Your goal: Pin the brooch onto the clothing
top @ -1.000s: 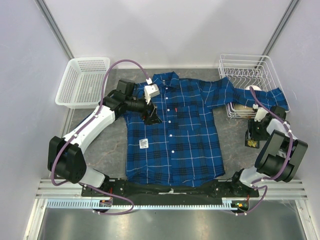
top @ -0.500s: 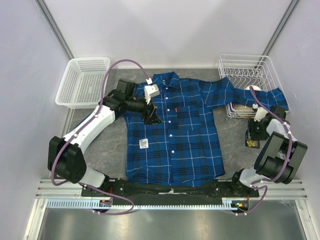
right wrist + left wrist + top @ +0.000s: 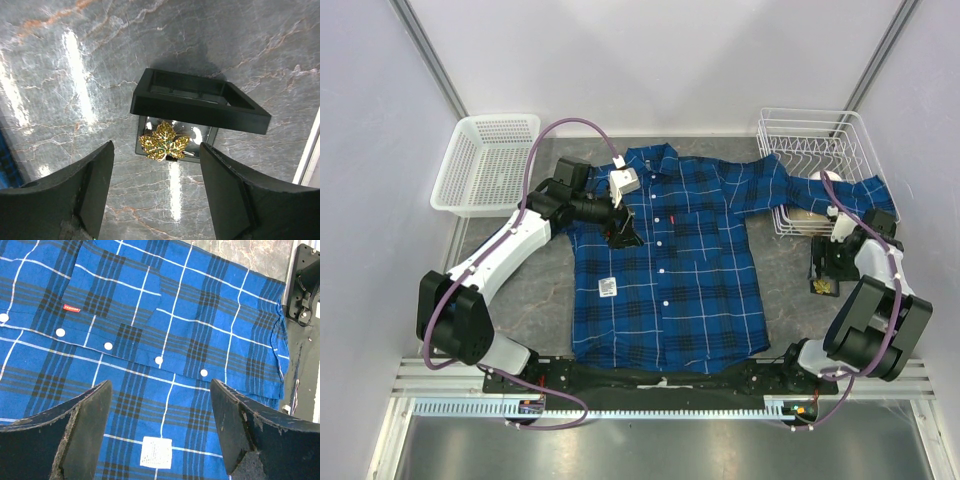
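The clothing (image 3: 665,270), a blue plaid shirt, lies flat and buttoned in the middle of the table, collar at the far end. My left gripper (image 3: 620,237) hovers open over its right chest; in the left wrist view the gripper (image 3: 160,390) frames the clothing (image 3: 165,325) with nothing between its fingers. The brooch (image 3: 164,141), a gold leaf, rests on a small shiny black holder (image 3: 200,102) on the marble. My right gripper (image 3: 156,150) stands open just above the brooch, one finger on either side, apart from it. From above, the brooch (image 3: 819,286) shows under the right gripper (image 3: 823,272).
A white plastic basket (image 3: 485,163) stands at the far left. A white wire rack (image 3: 815,140) at the far right carries the shirt's left sleeve. A white square tag (image 3: 156,452) and a small red label (image 3: 71,308) sit on the shirt front.
The right gripper's jaws have spread wider and the right arm has risen slightly. The left arm and the shirt have not moved.
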Controlling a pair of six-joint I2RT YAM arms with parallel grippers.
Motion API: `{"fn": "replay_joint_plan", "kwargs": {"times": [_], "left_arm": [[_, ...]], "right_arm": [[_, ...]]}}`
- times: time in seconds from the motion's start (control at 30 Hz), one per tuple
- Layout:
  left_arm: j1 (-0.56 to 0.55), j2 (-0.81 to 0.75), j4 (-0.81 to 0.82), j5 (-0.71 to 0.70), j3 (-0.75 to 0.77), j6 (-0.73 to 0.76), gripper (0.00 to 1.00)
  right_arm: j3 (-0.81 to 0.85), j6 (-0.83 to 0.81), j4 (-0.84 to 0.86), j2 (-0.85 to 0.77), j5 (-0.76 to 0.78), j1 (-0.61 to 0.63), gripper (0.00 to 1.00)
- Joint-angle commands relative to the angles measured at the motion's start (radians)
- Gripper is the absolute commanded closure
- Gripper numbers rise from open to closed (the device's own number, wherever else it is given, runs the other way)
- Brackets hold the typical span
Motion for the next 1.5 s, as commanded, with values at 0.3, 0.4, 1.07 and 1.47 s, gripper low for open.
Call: {"fn": "replay_joint_plan", "kwargs": {"times": [0.3, 0.4, 1.07, 1.47], "left_arm": [[0.004, 0.000, 0.012, 0.016, 0.032, 0.037, 0.14], [0.006, 0.002, 0.012, 0.013, 0.032, 0.037, 0.15], [0.009, 0.010, 0.007, 0.011, 0.040, 0.029, 0.15], [0.017, -0.017, 0.011, -0.021, 0.035, 0.032, 0.12]], "right_arm": [[0.016, -0.033, 0.003, 0.104, 0.035, 0.002, 0.25], [0.007, -0.040, 0.013, 0.115, 0.034, 0.002, 0.26], [0.015, -0.050, -0.009, 0.086, 0.003, 0.005, 0.48], [0.079, -0.089, -0.139, 0.000, -0.058, 0.010, 0.50]]}}
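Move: The brooch lies on the base of its black case, only about 3 cm below the right hand's fingertips and 1 cm back, level left to right. The case's raised frame stands about 4 cm farther out than the brooch and 2 cm to its right; the wire basket is some 29 cm ahead of the hand, and the shirt body about 44 cm to its left, 5 cm farther out. From the left hand the brooch is roughly 51 cm right, 6 back, 18 down. The brooch gets gripped: the open right fingers sink about 3 cm around it, easing 1 cm back and steepening some 5 degrees, then close and pinch it from left and right, grip effort rising. They then start up, about 2 cm, drifting slightly left. The left hand stays over the shirt, fingers open. ##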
